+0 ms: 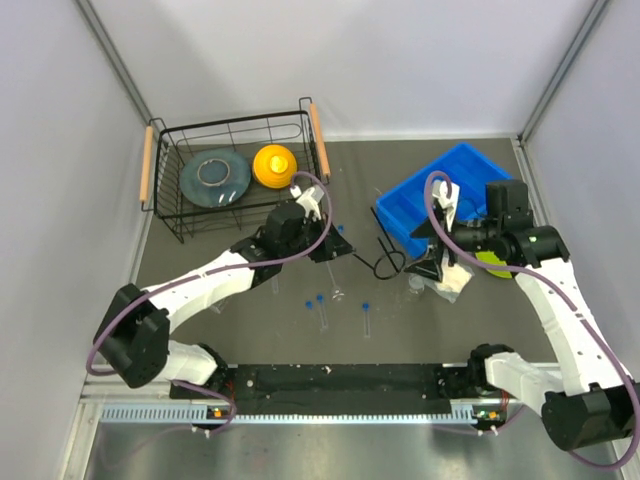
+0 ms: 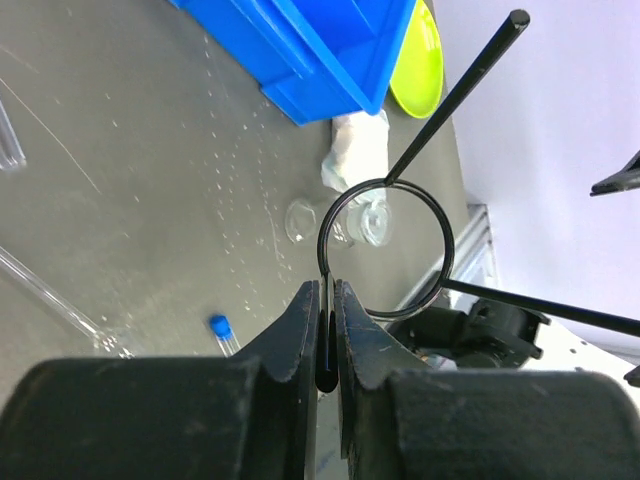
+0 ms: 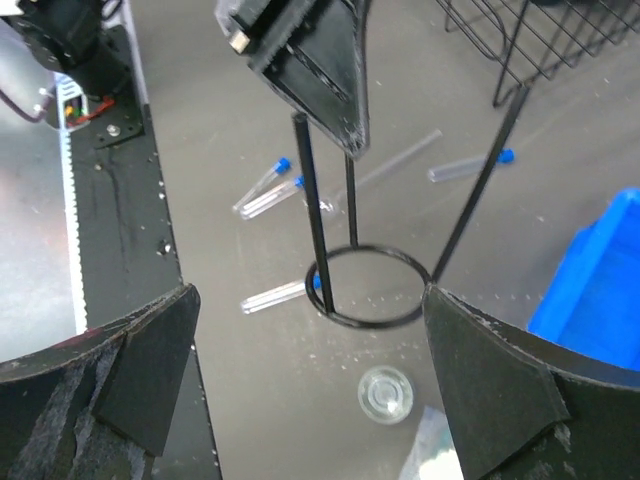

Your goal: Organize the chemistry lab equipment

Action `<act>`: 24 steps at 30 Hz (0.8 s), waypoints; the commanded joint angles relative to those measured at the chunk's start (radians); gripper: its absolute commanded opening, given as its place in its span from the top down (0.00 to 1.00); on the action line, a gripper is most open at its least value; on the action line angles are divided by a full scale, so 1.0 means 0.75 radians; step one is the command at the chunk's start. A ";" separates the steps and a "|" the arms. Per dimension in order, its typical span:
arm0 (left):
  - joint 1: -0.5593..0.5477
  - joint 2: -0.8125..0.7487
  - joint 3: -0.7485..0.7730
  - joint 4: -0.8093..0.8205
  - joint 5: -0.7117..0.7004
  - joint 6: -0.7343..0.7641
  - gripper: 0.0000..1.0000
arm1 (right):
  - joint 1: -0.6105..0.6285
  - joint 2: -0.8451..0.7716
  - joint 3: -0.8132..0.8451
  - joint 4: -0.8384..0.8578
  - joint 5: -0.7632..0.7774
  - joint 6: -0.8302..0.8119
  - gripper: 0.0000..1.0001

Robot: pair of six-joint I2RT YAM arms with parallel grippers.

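My left gripper [image 1: 340, 248] is shut on a thin wire of the black wire ring stand [image 1: 385, 262]. In the left wrist view the ring [image 2: 440, 215] juts out just past the closed fingertips. My right gripper [image 3: 309, 295] hangs wide open above the ring [image 3: 368, 322] and holds nothing. A small clear vial [image 3: 386, 392] stands on the table just beyond the ring, between the open fingers. Several blue-capped test tubes [image 1: 322, 310] lie flat on the table near the stand, one [image 3: 275, 295] right beside the ring. The clear rack is out of view.
A blue bin [image 1: 450, 195] sits at the back right, a lime-green plate [image 1: 492, 262] beside it and a white crumpled wrapper [image 2: 355, 150] in front. A black wire basket [image 1: 180, 215] at the back left holds a grey plate [image 1: 215, 175] and a yellow dome [image 1: 274, 165].
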 commanded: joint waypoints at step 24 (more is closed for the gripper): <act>-0.028 -0.090 -0.084 0.377 0.110 -0.363 1.00 | 0.280 0.195 0.209 0.018 0.197 -0.018 0.93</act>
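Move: The black stand's free near leg rises about 5 cm left of the right hand, level front to back and some 3 cm lower, with the stand's ring roughly 7 cm left, 2 cm back and 7 cm below. The glass jar lies almost under the right hand, about 3 cm to its right and 18 cm down; the blue bin is 15 cm ahead, 9 cm right and 20 cm down. From the left hand, already gripping another leg, the free leg is about 11 cm right, 1 cm back and slightly higher. Leftward about 3.5 cm, drawing back slightly before coming forward again, the right hand slides its open fingers around the stand's free near leg and shuts them, pinching it. The left hand keeps its grip on its own leg and raises the stand some 3 cm, drifting right and a little back towards the right hand while its fingertips tip up about 15 degrees. ##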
